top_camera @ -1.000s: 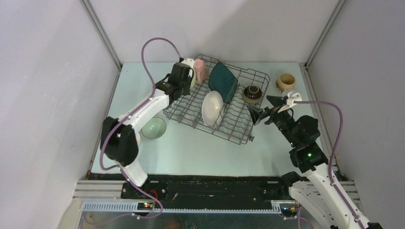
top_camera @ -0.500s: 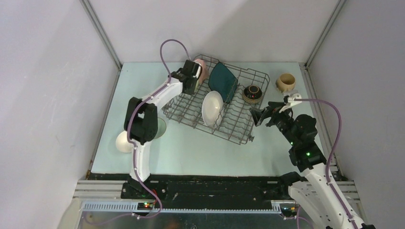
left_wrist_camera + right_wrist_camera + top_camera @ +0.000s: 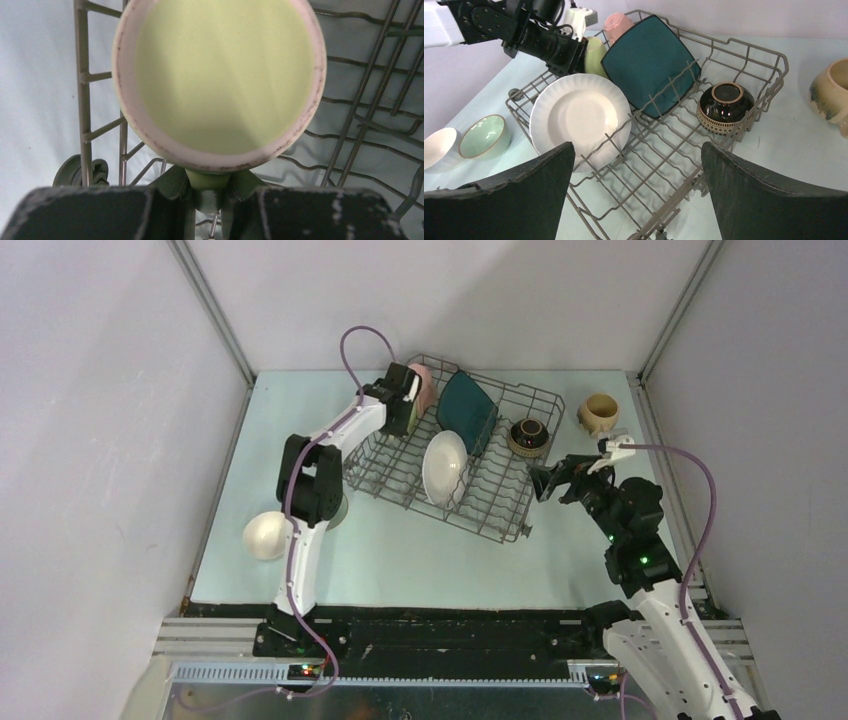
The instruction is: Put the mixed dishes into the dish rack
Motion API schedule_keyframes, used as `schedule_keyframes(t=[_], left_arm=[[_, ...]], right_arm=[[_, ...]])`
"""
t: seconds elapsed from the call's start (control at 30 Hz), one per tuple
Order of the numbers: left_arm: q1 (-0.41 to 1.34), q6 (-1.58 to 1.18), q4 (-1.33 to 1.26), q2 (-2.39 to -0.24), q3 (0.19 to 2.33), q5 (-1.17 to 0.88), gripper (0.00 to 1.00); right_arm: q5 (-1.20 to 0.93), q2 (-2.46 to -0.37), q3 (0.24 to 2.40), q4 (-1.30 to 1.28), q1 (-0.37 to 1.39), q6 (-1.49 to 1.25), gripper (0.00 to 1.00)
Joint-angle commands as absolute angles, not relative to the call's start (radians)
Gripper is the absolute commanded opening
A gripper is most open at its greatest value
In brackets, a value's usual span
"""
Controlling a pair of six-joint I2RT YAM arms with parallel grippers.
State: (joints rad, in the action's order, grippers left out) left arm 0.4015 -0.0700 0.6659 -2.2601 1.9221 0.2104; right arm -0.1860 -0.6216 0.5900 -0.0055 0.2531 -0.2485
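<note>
My left gripper is shut on the handle of the light-green mug, which hangs over the back-left corner of the dish rack, its base facing the wrist camera. The pink mug stands right beside it in the rack. Also in the rack are the dark teal square plate, the white round plate on edge, and the dark brown bowl. My right gripper hangs open, holding nothing, above the rack's right end. The tan mug sits on the table right of the rack.
A white bowl and a pale green bowl sit on the table left of the rack; in the top view my left arm covers most of the green one. White enclosure walls stand close on three sides.
My left arm has swung its elbow in toward the rack and carried the light-green mug a little right, up against the pink mug. The white bowl has come into view. The right gripper has barely shifted.
</note>
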Motion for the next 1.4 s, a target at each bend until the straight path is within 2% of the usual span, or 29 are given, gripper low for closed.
schedule_keyframes(t=[0.0, 0.1, 0.17, 0.37, 0.53, 0.57, 0.7, 0.83, 1.0, 1.1, 1.2, 1.27, 1.37], left_arm=[[0.388, -0.058, 0.672, -2.285, 2.018, 0.183, 0.08], [0.385, -0.051, 0.689, -2.304, 2.037, 0.155, 0.10], [0.385, -0.051, 0.699, -2.308, 2.041, 0.153, 0.20], [0.385, -0.061, 0.740, -2.307, 2.057, 0.180, 0.39], [0.385, -0.063, 0.760, -2.286, 2.059, 0.199, 0.43], [0.385, -0.065, 0.764, -2.276, 2.059, 0.203, 0.47], [0.385, -0.067, 0.761, -2.221, 2.042, 0.212, 0.51], [0.385, -0.069, 0.767, -2.153, 2.025, 0.218, 0.66], [0.385, -0.076, 0.799, -2.086, 2.010, 0.228, 0.76], [0.385, -0.087, 0.815, -2.040, 1.994, 0.242, 0.76], [0.385, -0.122, 0.762, -1.939, 1.879, 0.250, 0.74], [0.385, -0.146, 0.683, -1.829, 1.753, 0.233, 0.74], [0.385, -0.182, 0.602, -1.653, 1.568, 0.213, 0.75]], right_arm=[[-0.174, -0.643, 0.588, 0.017, 0.239, -0.293, 1.00], [-0.173, -0.649, 0.585, 0.005, 0.236, -0.289, 0.99], [-0.175, -0.648, 0.578, 0.005, 0.232, -0.286, 1.00], [-0.203, -0.656, 0.569, 0.025, 0.216, -0.287, 1.00], [-0.214, -0.657, 0.569, 0.023, 0.211, -0.295, 1.00], [-0.213, -0.655, 0.569, 0.021, 0.211, -0.297, 1.00], [-0.219, -0.648, 0.569, 0.013, 0.212, -0.297, 1.00], [-0.229, -0.645, 0.569, 0.012, 0.210, -0.303, 0.99], [-0.244, -0.631, 0.569, 0.008, 0.210, -0.311, 1.00], [-0.239, -0.624, 0.569, 0.007, 0.210, -0.318, 1.00], [-0.195, -0.617, 0.569, 0.005, 0.210, -0.329, 1.00], [-0.118, -0.629, 0.569, 0.005, 0.209, -0.357, 1.00], [0.106, -0.692, 0.582, -0.049, 0.203, -0.457, 1.00]])
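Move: The left hand still grips the green mug's handle low over the rack; the mug's middle lies about 4 cm ahead and 1 cm right. From that hand, the pink mug stands 12 cm ahead and 5 cm right, the white plate 6 cm back and 10 cm right, the dark board 6 cm ahead and 15 cm right. From the right hand, the green mug lies some 27 cm ahead, 29 cm left and 20 cm down. The left hand opens off the green mug's handle, rises about 12 cm, then draws back some 5 cm. ##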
